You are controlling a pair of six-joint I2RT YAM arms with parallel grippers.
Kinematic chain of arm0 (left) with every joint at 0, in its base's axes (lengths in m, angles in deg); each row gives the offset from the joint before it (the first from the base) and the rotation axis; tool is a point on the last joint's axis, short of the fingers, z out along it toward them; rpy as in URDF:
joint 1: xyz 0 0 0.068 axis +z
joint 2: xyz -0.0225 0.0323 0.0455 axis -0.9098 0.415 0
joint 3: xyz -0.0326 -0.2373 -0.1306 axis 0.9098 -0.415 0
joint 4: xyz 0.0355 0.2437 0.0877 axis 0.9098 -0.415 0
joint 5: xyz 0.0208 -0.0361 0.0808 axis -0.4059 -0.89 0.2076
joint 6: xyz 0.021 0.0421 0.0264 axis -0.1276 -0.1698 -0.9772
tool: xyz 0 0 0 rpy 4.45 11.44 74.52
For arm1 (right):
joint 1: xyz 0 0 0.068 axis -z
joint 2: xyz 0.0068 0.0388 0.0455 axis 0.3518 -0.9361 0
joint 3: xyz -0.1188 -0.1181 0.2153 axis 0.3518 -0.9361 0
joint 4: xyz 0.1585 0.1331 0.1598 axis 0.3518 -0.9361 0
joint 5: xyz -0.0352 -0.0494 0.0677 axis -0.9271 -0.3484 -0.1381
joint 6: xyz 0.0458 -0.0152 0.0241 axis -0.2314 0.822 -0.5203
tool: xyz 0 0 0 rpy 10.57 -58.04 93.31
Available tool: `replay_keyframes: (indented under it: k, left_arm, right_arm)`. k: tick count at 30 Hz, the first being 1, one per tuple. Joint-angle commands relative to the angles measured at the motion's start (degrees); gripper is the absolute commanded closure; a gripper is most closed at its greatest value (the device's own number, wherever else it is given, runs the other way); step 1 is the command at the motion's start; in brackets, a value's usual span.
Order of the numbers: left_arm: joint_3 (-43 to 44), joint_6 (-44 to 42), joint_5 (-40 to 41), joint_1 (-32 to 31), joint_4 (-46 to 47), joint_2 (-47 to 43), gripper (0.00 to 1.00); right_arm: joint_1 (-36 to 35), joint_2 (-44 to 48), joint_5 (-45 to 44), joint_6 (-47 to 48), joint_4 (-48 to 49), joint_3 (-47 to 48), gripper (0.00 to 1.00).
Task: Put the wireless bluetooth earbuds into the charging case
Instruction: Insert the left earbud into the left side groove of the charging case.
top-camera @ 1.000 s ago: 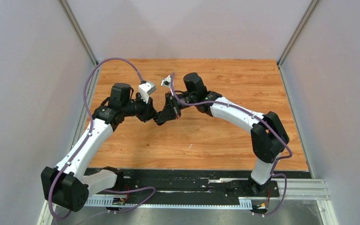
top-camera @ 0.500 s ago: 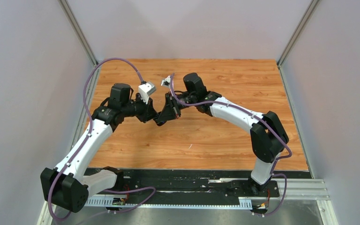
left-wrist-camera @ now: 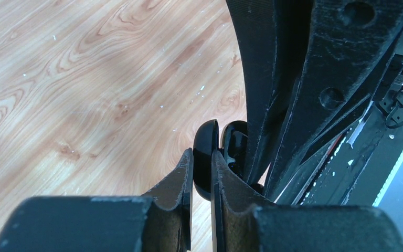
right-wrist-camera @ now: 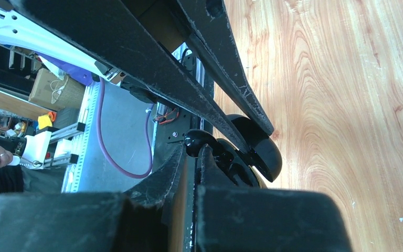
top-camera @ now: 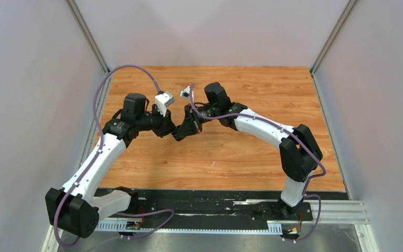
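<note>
My two grippers meet above the middle of the wooden table [top-camera: 252, 84]. In the left wrist view my left gripper [left-wrist-camera: 202, 157] is shut on the thin lid of the glossy black charging case [left-wrist-camera: 205, 139], which hangs open above the table. The case's body [left-wrist-camera: 235, 143] sits just right of the lid. The right wrist view shows my right gripper [right-wrist-camera: 191, 151] shut on a glossy black earbud [right-wrist-camera: 195, 139], right at the open case [right-wrist-camera: 265, 149]. In the top view the left gripper [top-camera: 176, 134] and right gripper [top-camera: 190, 128] hide both the case and the earbud.
Grey walls enclose the table on three sides. A black rail [top-camera: 215, 202] with both arm bases runs along the near edge. Purple cables [top-camera: 131, 67] loop over the arms. Bare wood [left-wrist-camera: 84, 94] lies under the grippers.
</note>
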Motion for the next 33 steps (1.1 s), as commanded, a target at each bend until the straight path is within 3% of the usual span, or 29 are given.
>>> replay_keyframes:
  k: [1, 19, 33]
  left_arm:
    - [2.1, -1.4, -1.5, -0.1, 1.5, -2.1, 1.00]
    - [1.2, -1.4, -1.9, -0.1, 1.4, -2.9, 1.00]
    - [1.0, -0.7, -1.9, -0.1, 2.2, -2.7, 1.00]
  right_arm:
    - [-0.4, 0.5, -2.1, 1.3, -2.7, 0.8, 0.94]
    - [-0.4, 1.7, -15.5, 1.1, -11.4, 4.8, 0.77]
    - [-0.7, 0.9, -15.0, 0.6, -15.3, 7.1, 0.70]
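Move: The right hand still pinches the left earbud at its fingertips; the charging case with its groove sits about 2 cm ahead of them, 1 cm left and 1 cm lower, and the open lid about 3 cm ahead and 1 cm left. The left hand keeps its pinch on that lid, with the case's middle roughly 2 cm back from its hand point, 1 cm right and 1 cm below. The right hand lets go of the left earbud, opening while easing about 1.5 cm forward and slightly down. ##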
